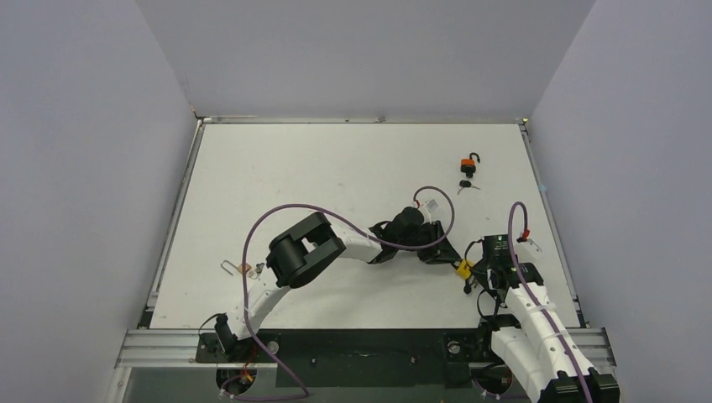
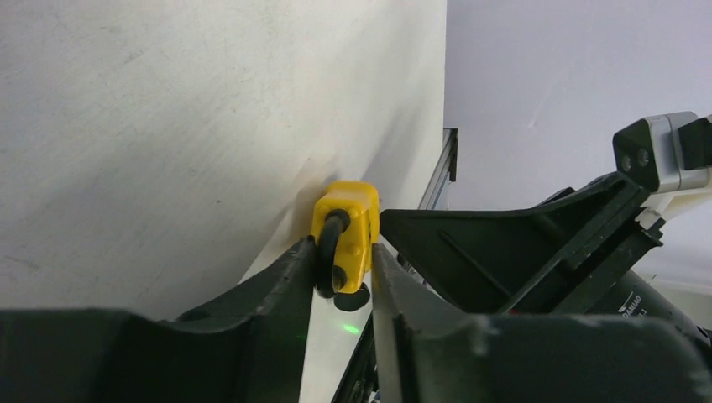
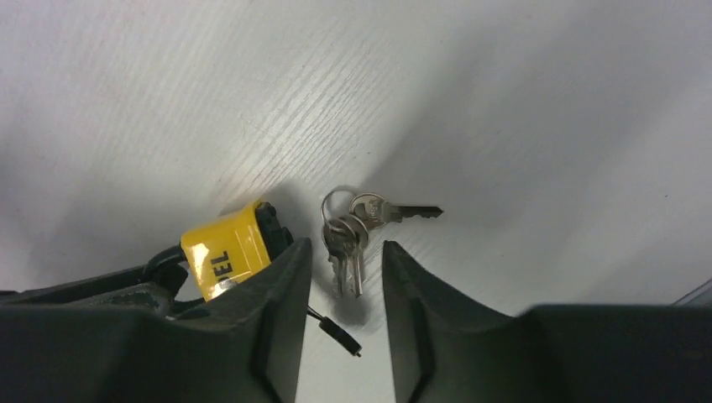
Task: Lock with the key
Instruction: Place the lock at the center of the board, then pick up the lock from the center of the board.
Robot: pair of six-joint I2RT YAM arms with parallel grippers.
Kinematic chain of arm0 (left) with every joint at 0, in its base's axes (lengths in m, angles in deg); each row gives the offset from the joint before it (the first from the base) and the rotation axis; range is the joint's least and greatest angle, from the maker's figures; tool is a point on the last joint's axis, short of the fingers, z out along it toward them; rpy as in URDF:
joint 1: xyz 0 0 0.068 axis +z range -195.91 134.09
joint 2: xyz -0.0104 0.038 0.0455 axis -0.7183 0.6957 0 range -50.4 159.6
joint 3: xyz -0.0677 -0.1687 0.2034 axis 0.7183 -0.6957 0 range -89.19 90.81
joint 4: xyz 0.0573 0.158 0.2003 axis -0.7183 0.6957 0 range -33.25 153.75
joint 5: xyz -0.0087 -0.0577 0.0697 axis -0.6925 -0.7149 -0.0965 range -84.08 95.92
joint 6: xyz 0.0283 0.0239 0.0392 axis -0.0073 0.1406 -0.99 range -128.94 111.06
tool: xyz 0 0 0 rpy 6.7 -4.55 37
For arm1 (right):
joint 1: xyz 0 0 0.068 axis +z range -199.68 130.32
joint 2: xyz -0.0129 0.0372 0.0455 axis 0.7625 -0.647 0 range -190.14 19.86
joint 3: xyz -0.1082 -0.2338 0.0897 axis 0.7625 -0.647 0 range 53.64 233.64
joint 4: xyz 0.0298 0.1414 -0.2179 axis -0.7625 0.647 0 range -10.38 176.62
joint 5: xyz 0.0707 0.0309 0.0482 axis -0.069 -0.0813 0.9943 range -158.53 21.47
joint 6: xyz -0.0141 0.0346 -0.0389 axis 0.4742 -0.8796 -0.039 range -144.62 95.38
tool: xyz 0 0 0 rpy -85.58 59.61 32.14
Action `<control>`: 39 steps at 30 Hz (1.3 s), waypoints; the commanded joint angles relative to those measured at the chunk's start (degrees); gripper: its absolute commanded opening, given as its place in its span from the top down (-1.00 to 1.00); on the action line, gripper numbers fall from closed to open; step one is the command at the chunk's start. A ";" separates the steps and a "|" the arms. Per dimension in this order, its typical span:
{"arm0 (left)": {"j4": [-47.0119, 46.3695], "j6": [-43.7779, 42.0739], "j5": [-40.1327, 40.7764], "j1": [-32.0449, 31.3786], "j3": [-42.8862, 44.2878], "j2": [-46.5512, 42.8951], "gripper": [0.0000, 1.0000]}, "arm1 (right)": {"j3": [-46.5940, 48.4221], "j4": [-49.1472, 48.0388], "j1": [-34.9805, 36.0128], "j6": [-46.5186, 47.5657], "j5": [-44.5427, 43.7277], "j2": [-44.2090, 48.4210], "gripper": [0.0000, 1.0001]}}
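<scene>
A yellow padlock (image 1: 463, 269) lies low over the white table near the right front. My left gripper (image 2: 342, 260) has its fingers against both sides of it. One finger touches the black shackle (image 2: 327, 252) and the other the yellow body (image 2: 359, 227). A black key head (image 2: 353, 298) sticks out of the lock's bottom end. A ring of silver keys (image 3: 348, 231) rests on the table just beyond my right gripper (image 3: 346, 252). Its fingers stand apart and touch neither the keys nor the padlock (image 3: 225, 252) at its left finger.
An orange padlock (image 1: 468, 164) with its shackle up sits at the back right, a small key (image 1: 467, 185) just in front of it. The table's right edge (image 1: 556, 252) runs close to the right arm. A small brass padlock (image 1: 235, 269) lies near the left arm.
</scene>
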 commanded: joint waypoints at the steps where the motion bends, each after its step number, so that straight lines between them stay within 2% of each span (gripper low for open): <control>1: 2.67 -3.05 0.19 -0.07 2.43 -2.85 0.38 | 1.93 -0.86 -0.45 0.18 -0.67 0.47 0.14; 3: 6.21 -5.11 1.24 0.29 2.27 -4.79 0.31 | 3.15 0.12 -0.45 0.23 -1.04 0.71 -0.05; 7: 15.31 -9.81 4.67 1.25 2.45 -9.22 0.20 | 7.31 2.54 -0.46 1.15 -2.03 0.75 -0.29; 10: 23.25 -14.63 6.86 1.91 3.84 -11.76 0.15 | 11.54 2.45 -0.49 2.68 -3.23 -0.76 -0.38; 14: 30.27 -18.91 9.66 3.33 4.31 -16.81 0.09 | 17.03 -2.41 -0.36 6.94 -3.28 -7.12 -0.45; 18: 33.11 -20.78 9.66 6.27 0.56 -23.92 0.02 | 24.11 -12.11 -0.48 14.65 -2.63 -19.15 -0.42; 19: 33.51 -21.52 9.61 7.35 -1.14 -25.26 0.01 | 27.99 -13.95 -0.51 15.93 -3.01 -24.61 -0.40; 21: 34.66 -22.27 9.17 8.82 -4.14 -29.96 -0.01 | 34.31 -15.26 -0.75 19.08 -4.80 -32.99 -0.39; 27: 37.52 -24.35 7.17 11.67 -11.59 -42.83 -0.06 | 52.29 -17.77 -3.22 27.02 0.57 -54.81 -0.41; 30: 39.51 -25.39 6.35 12.88 -13.38 -47.62 -0.06 | 58.98 -18.06 -4.27 29.02 4.50 -61.54 -0.46; 34: 42.04 -26.41 4.44 14.84 -13.98 -50.86 -0.07 | 69.77 -15.55 -4.58 32.09 5.53 -70.12 -0.51; 39: 43.40 -26.77 2.03 17.04 -14.09 -52.98 -0.07 | 76.60 -13.95 -4.61 35.41 7.22 -77.72 -0.50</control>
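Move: For the right hand, the orange lock is about 39 cm ahead and 2 cm right, with its black-headed keys some 5 cm nearer than the lock. Loose silver keys lie almost under this hand, about 1 cm ahead; the yellow lock is 5 cm left and 3 cm ahead. From the left hand, whose fingers are still at its shackle, the yellow lock's body is about 3 cm right, 1 cm back and 2 cm lower. Forward some 35 cm goes the right hand, first lifting about 9 cm off the silver keys, then sinking over the orange lock's keys, opening wide and turning about 25 degrees counter-clockwise. The left dips slightly, opens to let go of the yellow lock's shackle, then withdraws left and up, each roughly 20 cm, while tilting about 20 degrees. ##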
